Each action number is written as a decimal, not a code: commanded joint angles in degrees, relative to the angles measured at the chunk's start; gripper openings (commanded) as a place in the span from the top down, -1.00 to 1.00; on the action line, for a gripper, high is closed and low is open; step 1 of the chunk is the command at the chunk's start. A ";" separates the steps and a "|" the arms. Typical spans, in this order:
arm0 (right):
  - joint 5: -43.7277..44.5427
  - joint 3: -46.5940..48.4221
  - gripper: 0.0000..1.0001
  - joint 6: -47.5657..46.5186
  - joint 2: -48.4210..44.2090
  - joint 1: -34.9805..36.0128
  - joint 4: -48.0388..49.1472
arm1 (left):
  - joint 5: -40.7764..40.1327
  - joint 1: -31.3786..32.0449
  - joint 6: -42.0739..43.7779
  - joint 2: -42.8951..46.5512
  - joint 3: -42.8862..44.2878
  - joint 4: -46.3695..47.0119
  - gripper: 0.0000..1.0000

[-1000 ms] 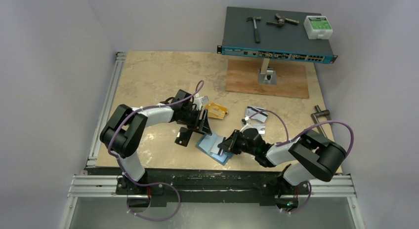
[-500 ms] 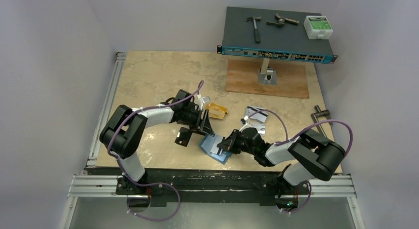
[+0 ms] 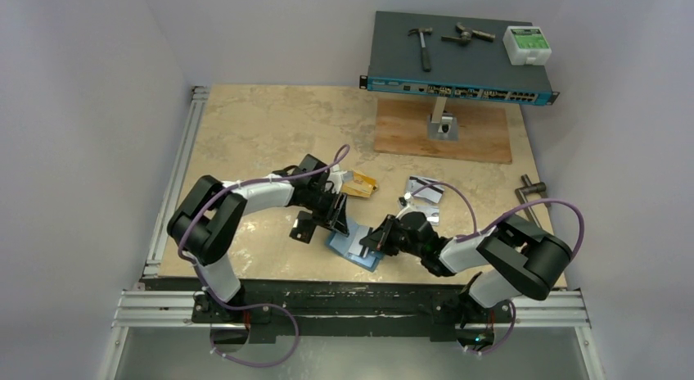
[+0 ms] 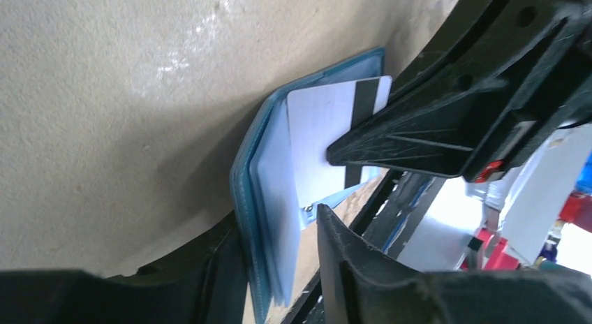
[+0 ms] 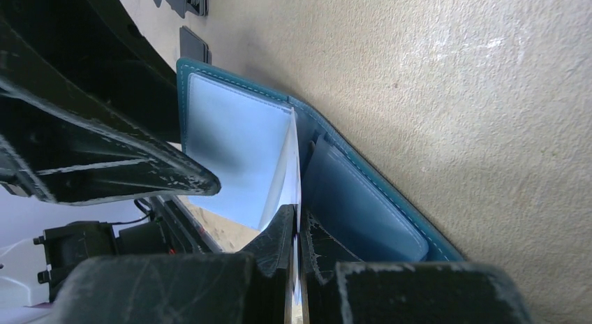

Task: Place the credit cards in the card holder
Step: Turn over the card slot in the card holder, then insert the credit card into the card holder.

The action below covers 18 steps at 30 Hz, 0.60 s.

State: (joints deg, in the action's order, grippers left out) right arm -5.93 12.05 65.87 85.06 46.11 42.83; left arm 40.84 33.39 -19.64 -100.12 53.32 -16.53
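Observation:
The teal card holder [image 3: 348, 247] lies open near the table's front edge. My right gripper [image 3: 378, 239] is shut on a white credit card [image 4: 321, 135] with a black stripe. In the right wrist view the card [image 5: 294, 170] runs edge-on from the gripper [image 5: 299, 219] into the holder's fold [image 5: 363, 205]. My left gripper [image 4: 276, 226] straddles the holder's raised flap [image 4: 244, 191]. The flap touches one finger and a gap shows at the other. Orange cards [image 3: 360, 183], silver cards [image 3: 425, 190] and a black stack [image 3: 304, 226] lie on the table.
A network switch [image 3: 458, 61] carrying a hammer and small parts stands on a post over a wooden board [image 3: 446, 130] at the back right. A metal handle [image 3: 530, 186] lies at the right edge. Rails [image 3: 176, 175] border the table's left side.
My left gripper has shifted a little toward the front, down over the card holder, and its jaws have narrowed around the flap. The right gripper has stayed put with the white card.

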 commanded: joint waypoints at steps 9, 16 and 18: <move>3.88 -4.27 1.00 1.88 -5.84 -1.37 -4.22 | 0.84 -0.13 0.05 -1.81 0.91 -1.96 0.62; 4.36 -5.29 1.00 3.14 -14.02 -2.63 -3.24 | 7.28 -3.70 -12.13 -2.01 -5.77 12.56 0.59; 4.32 -4.47 1.00 3.07 -14.55 -2.63 -3.16 | 8.38 -3.85 -15.56 -2.18 -7.32 17.67 0.58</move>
State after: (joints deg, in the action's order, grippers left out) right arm -3.57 6.50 68.64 72.27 43.62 40.07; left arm 44.77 30.15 -26.63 -101.78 48.60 -10.83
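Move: The open card holder's middle lies about 3 cm back, 3 cm right and 3 cm below the left hand, its near edge between the parted fingers. The shut right fingers hold the striped card; from them the holder's middle is some 3 cm left and 1 cm below. From the left hand, black cards lie about 9 cm left and 1 cm ahead, yellow cards 11 cm ahead and 4 cm right. Left fingers close on the holder's edge and slots; right, keeping the card, draws 3 cm right, rising 2 cm. ##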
